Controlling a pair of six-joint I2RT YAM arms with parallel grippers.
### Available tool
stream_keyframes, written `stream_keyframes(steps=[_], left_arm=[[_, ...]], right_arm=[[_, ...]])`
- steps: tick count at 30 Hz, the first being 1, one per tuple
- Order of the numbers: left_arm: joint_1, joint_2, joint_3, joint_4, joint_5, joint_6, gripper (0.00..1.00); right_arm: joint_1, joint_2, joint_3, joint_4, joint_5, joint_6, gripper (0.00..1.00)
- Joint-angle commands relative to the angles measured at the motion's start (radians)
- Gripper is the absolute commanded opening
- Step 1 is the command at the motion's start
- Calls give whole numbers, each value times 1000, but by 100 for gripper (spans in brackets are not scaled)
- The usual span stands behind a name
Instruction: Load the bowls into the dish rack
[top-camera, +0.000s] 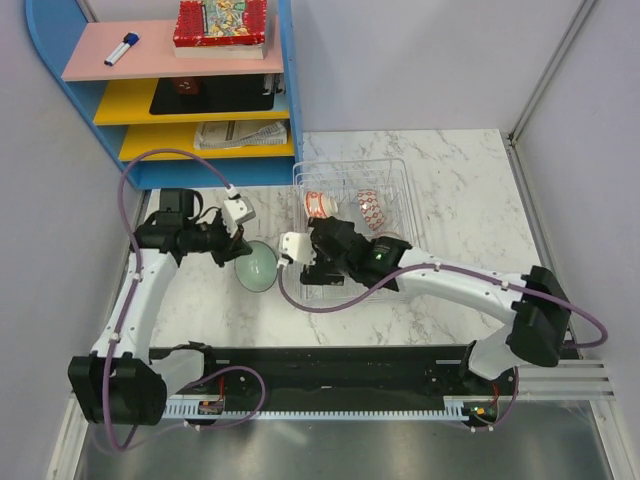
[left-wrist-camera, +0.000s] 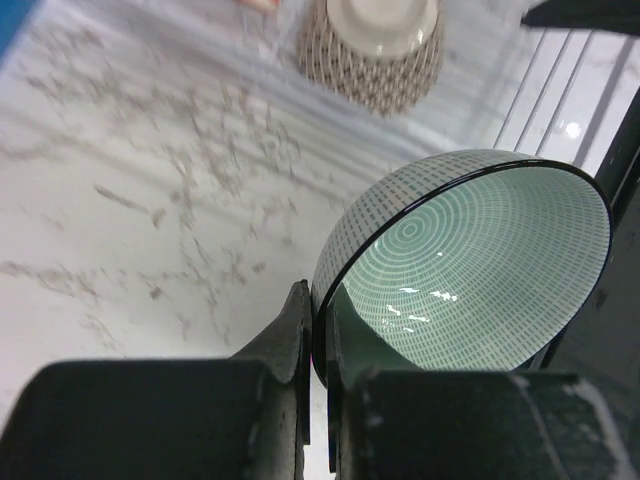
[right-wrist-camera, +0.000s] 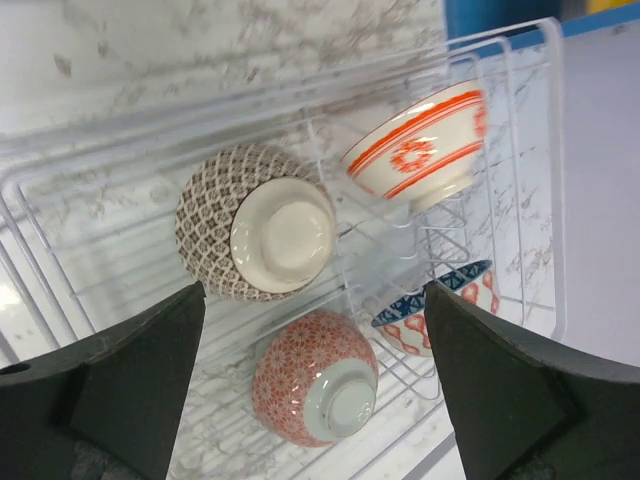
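Note:
My left gripper is shut on the rim of a pale green bowl, which it holds tilted just left of the dish rack; one finger is outside the wall of this bowl and the other inside. My right gripper hangs open over the rack's near end, with nothing between its fingers. Under this gripper, the clear rack holds a brown lattice bowl, an orange-red floral bowl, a white bowl with red bands and a blue and red patterned bowl. The brown bowl also shows ahead of the green one.
A blue shelf unit stands at the back left, behind and to the left of the rack, with a marker, a red box and papers on its shelves. A purple cable loops above the left arm. Grey walls close in both sides.

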Motion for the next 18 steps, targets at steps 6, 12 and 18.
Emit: stream_keyframes(steps=[6, 12, 18], left_arm=[[-7, -33, 119, 261, 241, -236, 2], [-38, -35, 62, 501, 188, -374, 2], [-130, -24, 68, 599, 88, -446, 2]], right_arm=[[-326, -222, 190, 84, -501, 584, 97], [-516, -183, 139, 161, -1017, 873, 98], [-584, -124, 27, 423, -1251, 1152, 97]])
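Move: The left hand holds the green bowl by its rim. From that hand the dish rack's middle lies about 25 cm right, 8 cm ahead and 13 cm below; in the rack the checked bowl is 18 cm right and 3 cm ahead, the orange bowl 16 cm right and 13 cm ahead. The empty right hand has the green bowl some 14 cm left, 4 cm back, 3 cm below; the checked bowl lies 12 cm under it, the orange bowl 11 cm ahead, 11 cm below. Fast upward, the right hand climbs some 17 cm out of the rack, swinging forward and right, then eases back left, back and a little down while its wide-open fingers turn from pointing down and forward to nearly level, facing left. The left hand lifts about 9 cm, drifting forward and right towards the rack and tilting its pinched fingers up. ##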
